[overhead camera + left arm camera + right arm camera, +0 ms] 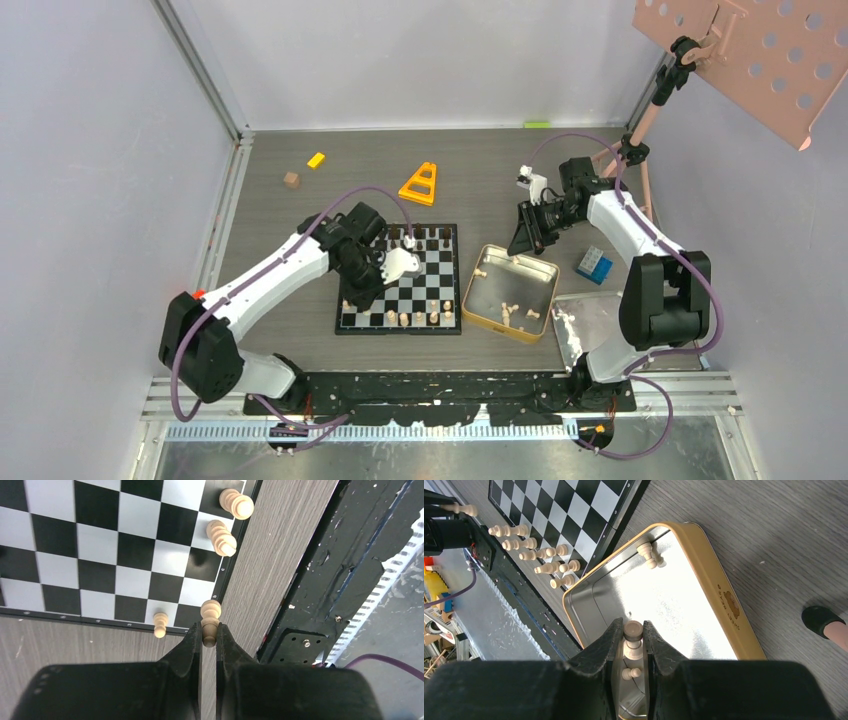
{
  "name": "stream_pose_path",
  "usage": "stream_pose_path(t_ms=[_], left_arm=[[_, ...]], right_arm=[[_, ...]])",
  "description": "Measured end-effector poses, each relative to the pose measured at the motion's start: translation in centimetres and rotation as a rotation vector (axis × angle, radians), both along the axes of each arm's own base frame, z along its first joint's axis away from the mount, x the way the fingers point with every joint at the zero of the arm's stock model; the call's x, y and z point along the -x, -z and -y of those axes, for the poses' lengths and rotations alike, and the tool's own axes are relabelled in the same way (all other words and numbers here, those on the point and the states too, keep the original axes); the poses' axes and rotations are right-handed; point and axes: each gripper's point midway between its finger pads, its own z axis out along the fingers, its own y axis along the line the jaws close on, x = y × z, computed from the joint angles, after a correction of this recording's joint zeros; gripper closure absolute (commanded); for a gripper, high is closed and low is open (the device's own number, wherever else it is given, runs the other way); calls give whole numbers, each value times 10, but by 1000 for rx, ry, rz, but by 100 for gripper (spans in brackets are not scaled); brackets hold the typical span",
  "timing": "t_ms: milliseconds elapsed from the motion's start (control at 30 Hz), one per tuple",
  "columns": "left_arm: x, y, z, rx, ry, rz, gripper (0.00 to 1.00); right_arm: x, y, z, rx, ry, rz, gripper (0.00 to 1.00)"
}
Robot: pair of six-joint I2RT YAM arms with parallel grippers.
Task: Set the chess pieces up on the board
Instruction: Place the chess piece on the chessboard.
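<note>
The black-and-white board (420, 285) lies at the table's middle. Pale chess pieces (405, 318) stand along its near row and dark ones (432, 241) along the far row. My left gripper (349, 300) is at the board's near left corner, shut on a pale piece (210, 622) held just over the border; another pale piece (160, 624) stands beside it. My right gripper (527, 242) hangs over the gold tin (548, 292), shut on a pale piece (633, 637) with a dark round base. Loose pale pieces (650, 555) lie in the tin (724, 600).
A shiny silver tray (600, 325) sits right of the tin. A blue block (594, 264), an orange triangle (419, 185), a yellow block (317, 160) and a brown cube (291, 180) lie around the board. A pink perforated stand (760, 50) rises at the far right.
</note>
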Motion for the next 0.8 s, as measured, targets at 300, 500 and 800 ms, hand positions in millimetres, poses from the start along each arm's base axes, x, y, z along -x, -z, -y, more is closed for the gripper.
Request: stream_pose_path(t_ms=[300,500,800], left_arm=[[0,33,1,16,8,11,100],[-11,36,11,49,5,41,98],[-14,50,14,35,1,20,96]], right_arm=[[2,4,1,5,3,-10,95],[2,4,1,5,3,-10,95],[2,4,1,6,2,-9,95]])
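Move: The empty dark square in the near row, third from the left, lies about 9 cm below the left hand's held pale piece, some 2 cm ahead and 2 cm to the right. The near tall piece stands on the next square, about 2 cm ahead and 5 cm right of the hand; the lone pawn stands some 4 cm ahead and 3 cm left. From the right hand, that square is about 28 cm left and 9 cm back. The pale piece, still pinched in the left fingers, is lowered about 5 cm in all towards the empty dark square beside the near tall piece. It first goes nearly straight down some 3 cm, then slants about 1.5 cm forward and as much to the right, in over the board's near edge, and finally sinks again; the wrist hardly turns and the fingers keep their grip. ##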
